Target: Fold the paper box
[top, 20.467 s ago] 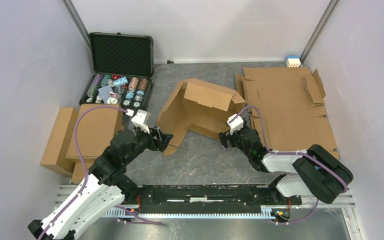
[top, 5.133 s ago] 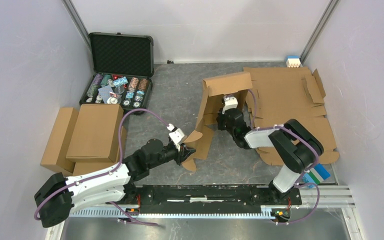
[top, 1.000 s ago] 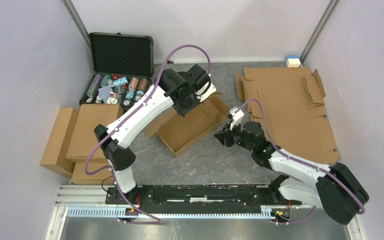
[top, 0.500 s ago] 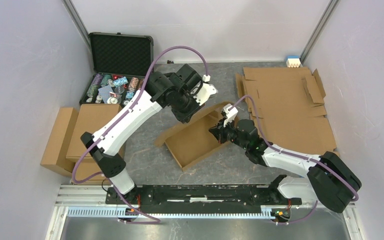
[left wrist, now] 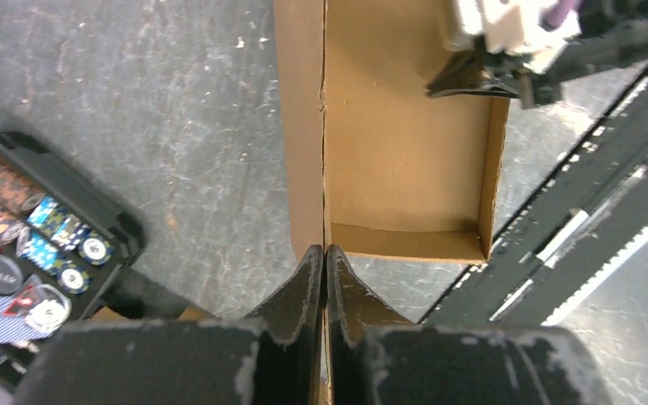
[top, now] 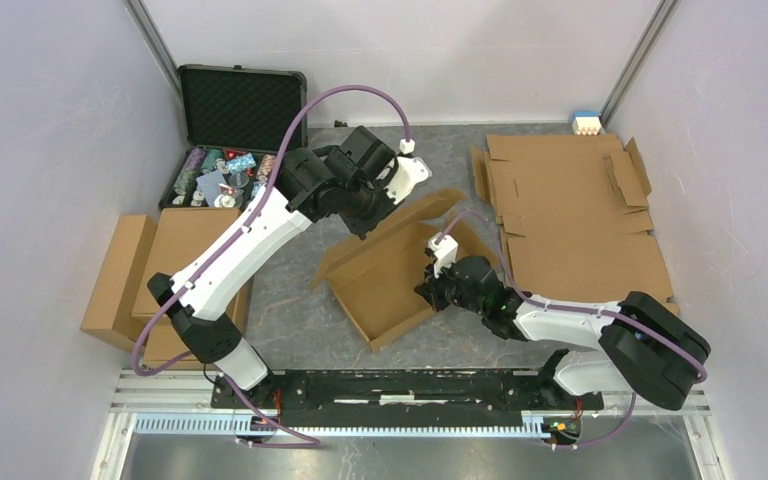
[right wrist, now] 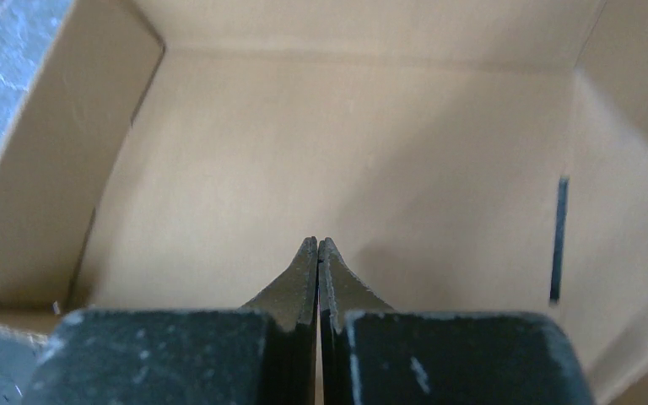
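The paper box (top: 385,275) lies as an open shallow brown tray in the middle of the table, with one flap (top: 430,210) raised at its far side. My left gripper (top: 365,215) reaches over from the left. In the left wrist view it (left wrist: 325,251) is shut and empty, high above the box's long wall (left wrist: 323,126). My right gripper (top: 428,290) is inside the tray, and it also shows in the left wrist view (left wrist: 451,83). Its fingers (right wrist: 318,245) are shut with nothing between them, pointing at the box floor (right wrist: 304,152).
An open black case of poker chips (top: 235,165) stands at the back left. Folded cardboard boxes (top: 175,265) are stacked at the left, and flat cardboard sheets (top: 570,215) lie at the right. The arms' base rail (top: 410,385) runs along the near edge.
The right gripper has shut and moved left into the tray. The left arm has risen and moved slightly right and farther away, its gripper now shut.
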Action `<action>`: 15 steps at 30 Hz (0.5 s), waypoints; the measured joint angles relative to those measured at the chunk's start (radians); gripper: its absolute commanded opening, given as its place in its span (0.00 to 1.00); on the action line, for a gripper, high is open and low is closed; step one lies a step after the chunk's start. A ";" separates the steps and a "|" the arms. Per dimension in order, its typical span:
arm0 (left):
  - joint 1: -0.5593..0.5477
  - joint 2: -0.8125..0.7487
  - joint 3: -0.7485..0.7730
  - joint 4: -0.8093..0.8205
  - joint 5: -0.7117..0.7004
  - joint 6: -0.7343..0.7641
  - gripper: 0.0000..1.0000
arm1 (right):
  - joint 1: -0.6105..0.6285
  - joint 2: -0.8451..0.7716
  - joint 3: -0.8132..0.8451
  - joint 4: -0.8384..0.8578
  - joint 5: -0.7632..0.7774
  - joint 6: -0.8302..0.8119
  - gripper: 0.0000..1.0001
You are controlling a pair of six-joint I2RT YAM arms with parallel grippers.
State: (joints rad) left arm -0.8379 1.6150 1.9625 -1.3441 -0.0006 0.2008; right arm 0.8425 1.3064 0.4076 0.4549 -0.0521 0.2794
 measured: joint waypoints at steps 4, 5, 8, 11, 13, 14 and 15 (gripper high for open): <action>0.000 0.016 -0.026 0.048 -0.116 0.037 0.12 | 0.027 -0.001 -0.029 -0.023 0.007 0.001 0.00; 0.000 0.024 -0.030 0.063 -0.143 0.045 0.12 | 0.033 -0.001 -0.032 -0.026 0.008 0.002 0.00; -0.001 0.046 -0.031 0.097 -0.197 0.067 0.18 | 0.044 -0.003 -0.033 -0.031 0.012 0.000 0.00; -0.002 0.053 -0.034 0.118 -0.225 0.080 0.28 | 0.046 -0.016 -0.034 -0.039 0.019 0.000 0.00; -0.002 0.053 -0.039 0.137 -0.250 0.086 0.30 | 0.046 -0.026 -0.034 -0.050 0.023 -0.004 0.00; -0.001 0.053 -0.042 0.150 -0.264 0.089 0.30 | 0.046 -0.029 -0.034 -0.054 0.024 -0.006 0.00; -0.001 0.053 -0.048 0.164 -0.279 0.093 0.30 | 0.046 -0.031 -0.034 -0.058 0.026 -0.008 0.00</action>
State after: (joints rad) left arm -0.8391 1.6676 1.9141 -1.1801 -0.2798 0.2943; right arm 0.8886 1.2751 0.3733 0.3969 -0.0265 0.2714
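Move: Between the left fingertips runs the top edge of the box's raised panel, whose middle is about 4 cm ahead, 7 cm right and 6 cm lower. The tray floor's middle lies some 7 cm ahead, 10 cm right and 25 cm below that hand. From the right hand, the panel's middle is about 10 cm ahead, 8 cm left and 14 cm up, while the near wall is level fore and aft, 3 cm left and 4 cm down. Driving forward about 6 cm with the raised panel still between its fingers, the left hand tilts roughly 15 degrees so that its fingertips swing outward, and opens its nearly shut fingers to a small gap. The right hand, fingers shut, draws back 2 cm and sinks slightly less towards the box's near wall, then holds there. ##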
